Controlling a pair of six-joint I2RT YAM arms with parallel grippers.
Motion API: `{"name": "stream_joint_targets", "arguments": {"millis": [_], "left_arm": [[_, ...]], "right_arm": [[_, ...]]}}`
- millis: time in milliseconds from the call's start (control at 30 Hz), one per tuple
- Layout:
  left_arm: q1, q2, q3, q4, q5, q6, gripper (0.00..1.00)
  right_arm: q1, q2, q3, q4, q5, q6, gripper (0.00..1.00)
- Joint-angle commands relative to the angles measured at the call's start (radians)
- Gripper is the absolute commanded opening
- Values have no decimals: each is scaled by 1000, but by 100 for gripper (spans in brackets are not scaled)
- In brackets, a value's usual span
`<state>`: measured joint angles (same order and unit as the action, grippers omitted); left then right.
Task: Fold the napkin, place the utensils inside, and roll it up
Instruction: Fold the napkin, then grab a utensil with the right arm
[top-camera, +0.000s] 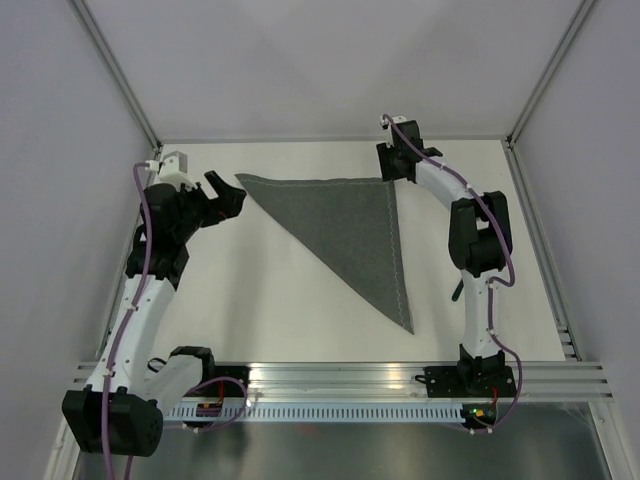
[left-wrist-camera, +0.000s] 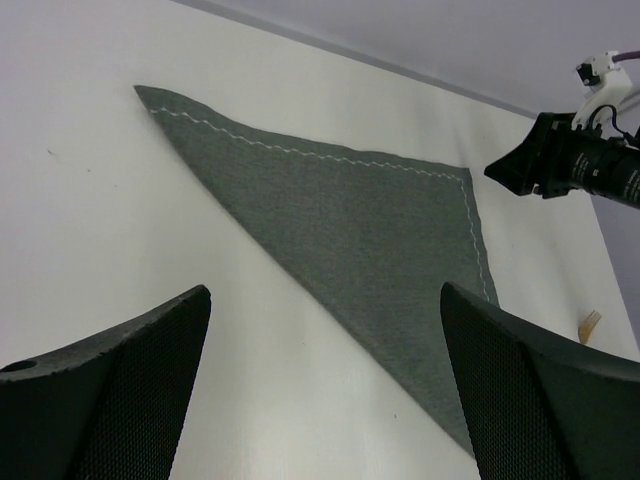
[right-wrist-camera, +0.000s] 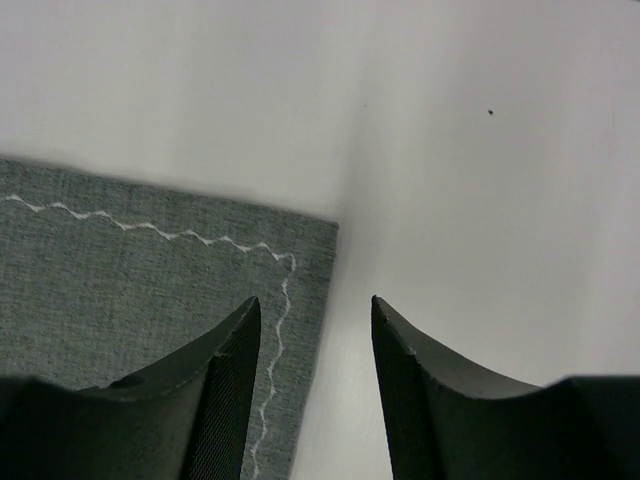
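Observation:
The dark grey napkin (top-camera: 350, 230) lies flat on the white table, folded into a triangle with a pale stitched line along two edges. My left gripper (top-camera: 228, 192) stands open just left of its far left corner; in the left wrist view (left-wrist-camera: 325, 290) bare table and a large part of the napkin (left-wrist-camera: 370, 220) show between the fingers. My right gripper (top-camera: 392, 165) is open over the far right corner, its jaws (right-wrist-camera: 315, 300) straddling the napkin's edge (right-wrist-camera: 150, 270) without holding it. The fork's gold head (left-wrist-camera: 590, 325) peeks out at the right, its dark handle (top-camera: 457, 290) beside the right arm.
White walls and metal frame posts (top-camera: 120, 75) close in the table (top-camera: 270, 300) on three sides. An aluminium rail (top-camera: 340, 378) carrying both arm bases runs along the near edge. The right arm's wrist (left-wrist-camera: 575, 165) hangs above the napkin's far right corner.

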<state>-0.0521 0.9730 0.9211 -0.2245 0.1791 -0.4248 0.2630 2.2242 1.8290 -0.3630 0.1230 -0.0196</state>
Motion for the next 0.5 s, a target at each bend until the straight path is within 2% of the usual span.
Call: {"name": "stream_joint_targets", "arguments": {"millis": [0, 133, 267, 400, 467], "left_arm": [[-8, -16, -70, 152, 106, -81, 100], [-18, -54, -166, 203, 114, -112, 100], [-20, -79, -195, 203, 132, -114, 100], [-23, -105, -229, 218, 166, -127, 100], [-23, -114, -248, 227, 197, -134, 100]], "right_arm": [[-57, -130, -25, -63, -39, 0, 54], [-142, -260, -137, -134, -147, -45, 52], [-308, -408, -325, -257, -239, -169, 51], [-410, -587, -491, -369, -258, -301, 51], [-432, -645, -582, -421, -247, -336, 55]]}}
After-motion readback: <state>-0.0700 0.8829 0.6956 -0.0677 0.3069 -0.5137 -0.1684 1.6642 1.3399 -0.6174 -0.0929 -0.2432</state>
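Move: The napkin's near corner lies about 38 cm back and 2 cm right of my right hand, some 2 cm lower. Its far right corner is just 2 cm ahead and 1 cm right of that hand; the fork is roughly 22 cm back and 15 cm right. From my left hand, the napkin's far left corner is about 24 cm ahead, 4 cm left and 20 cm down. With my right fingers already half open, I leave the far right corner and sweep fast, right and back about 25 cm in all, rising some 5 cm, in an arc that bends more and more backwards towards the fork and the napkin's near corner; the fingers tip about 10 degrees further down. My open left hand sinks about 4 cm, easing right and a little back above the bare table, touching nothing. ##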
